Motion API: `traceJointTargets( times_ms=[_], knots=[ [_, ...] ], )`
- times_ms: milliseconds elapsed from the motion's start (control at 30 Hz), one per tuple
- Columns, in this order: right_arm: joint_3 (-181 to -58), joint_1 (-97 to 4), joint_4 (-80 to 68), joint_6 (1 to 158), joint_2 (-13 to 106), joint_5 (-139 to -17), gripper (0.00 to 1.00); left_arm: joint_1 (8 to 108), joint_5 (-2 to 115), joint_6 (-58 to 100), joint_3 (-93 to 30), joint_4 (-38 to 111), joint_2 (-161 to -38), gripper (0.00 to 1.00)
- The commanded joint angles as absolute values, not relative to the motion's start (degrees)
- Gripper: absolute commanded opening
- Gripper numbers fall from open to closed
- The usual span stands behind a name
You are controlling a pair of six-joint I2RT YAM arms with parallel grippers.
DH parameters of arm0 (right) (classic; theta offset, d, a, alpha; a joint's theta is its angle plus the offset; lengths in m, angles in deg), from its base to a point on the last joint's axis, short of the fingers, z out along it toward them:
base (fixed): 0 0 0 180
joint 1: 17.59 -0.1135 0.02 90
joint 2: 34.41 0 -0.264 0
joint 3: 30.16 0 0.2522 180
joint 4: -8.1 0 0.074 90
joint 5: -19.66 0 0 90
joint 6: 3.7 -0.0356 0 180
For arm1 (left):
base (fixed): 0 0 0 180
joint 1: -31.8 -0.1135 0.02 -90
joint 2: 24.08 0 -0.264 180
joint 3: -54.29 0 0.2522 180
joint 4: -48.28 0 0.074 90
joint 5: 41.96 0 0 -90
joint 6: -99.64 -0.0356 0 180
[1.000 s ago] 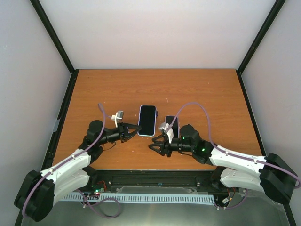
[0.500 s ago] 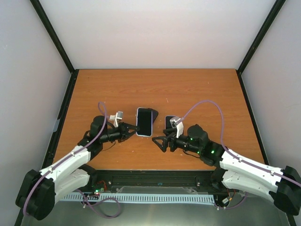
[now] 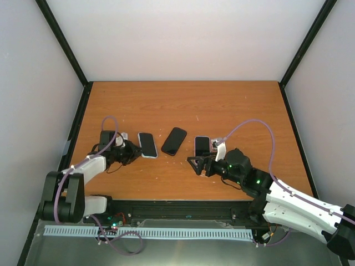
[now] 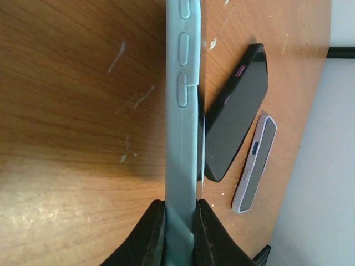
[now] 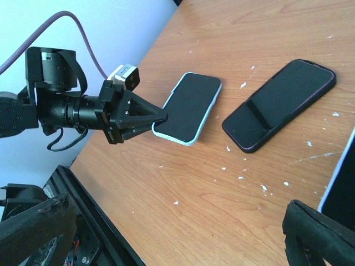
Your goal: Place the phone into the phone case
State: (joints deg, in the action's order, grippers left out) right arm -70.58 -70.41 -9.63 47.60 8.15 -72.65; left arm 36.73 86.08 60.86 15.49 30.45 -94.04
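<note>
A phone in a black case (image 3: 174,141) (image 4: 236,116) (image 5: 280,102) lies flat on the wooden table (image 3: 183,105), near its middle. To its left lies a light blue phone case (image 3: 147,145) (image 5: 188,106), dark face up. My left gripper (image 3: 137,149) (image 4: 180,206) (image 5: 160,117) is shut on the case's near end. In the left wrist view the case (image 4: 182,111) shows edge-on, pinched between both black fingers. My right gripper (image 3: 196,164) (image 5: 177,213) stands wide open over bare table, right of the black phone and nearer the front, holding nothing.
A second phone in a pale case (image 3: 202,146) (image 4: 255,163) (image 5: 343,185) lies just right of the black phone, close to my right gripper. White specks dot the wood. Black frame posts stand at the table's edges.
My left gripper has drawn the blue case to the left, uncovering the black phone where the case was held above the table. My right gripper has opened wide and moved right.
</note>
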Motion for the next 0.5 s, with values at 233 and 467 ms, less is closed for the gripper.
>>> traceJointTargets(
  times_ms=[233, 467],
  knots=[
    [-70.0, -70.5, -14.5, 46.7, 0.2, -66.9, 1.00, 32.2, 76.8, 53.9, 7.3, 21.3, -102.0, 0.53],
    [-72.1, -70.5, -17.7, 48.1, 0.4, -65.9, 1.00, 32.2, 72.1, 51.4, 0.4, 18.8, -101.2, 0.58]
  ],
)
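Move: The left hand still pinches the light-blue-cased phone by its left edge; the phone's resting spot on the table lies about 4 cm to this hand's right, 2 cm ahead and some 4 cm below. At table height too, the black-cased phone is about 18 cm to the hand's right and 5 cm farther out, the lilac-cased phone about 33 cm right and 2 cm ahead. From the right hand the spot is roughly 25 cm left, 10 cm ahead and 16 cm down. Lowering the light-blue-cased phone the last 2 to 3 cm to the table while drifting left and a little forward, the left hand opens its fingers past halfway and lets go of the edge, then ends backed off to the left, nearly 5 cm from its start, the wrist rolled some 15 degrees. The open, empty right hand draws about 3 cm to the right and slightly up. ##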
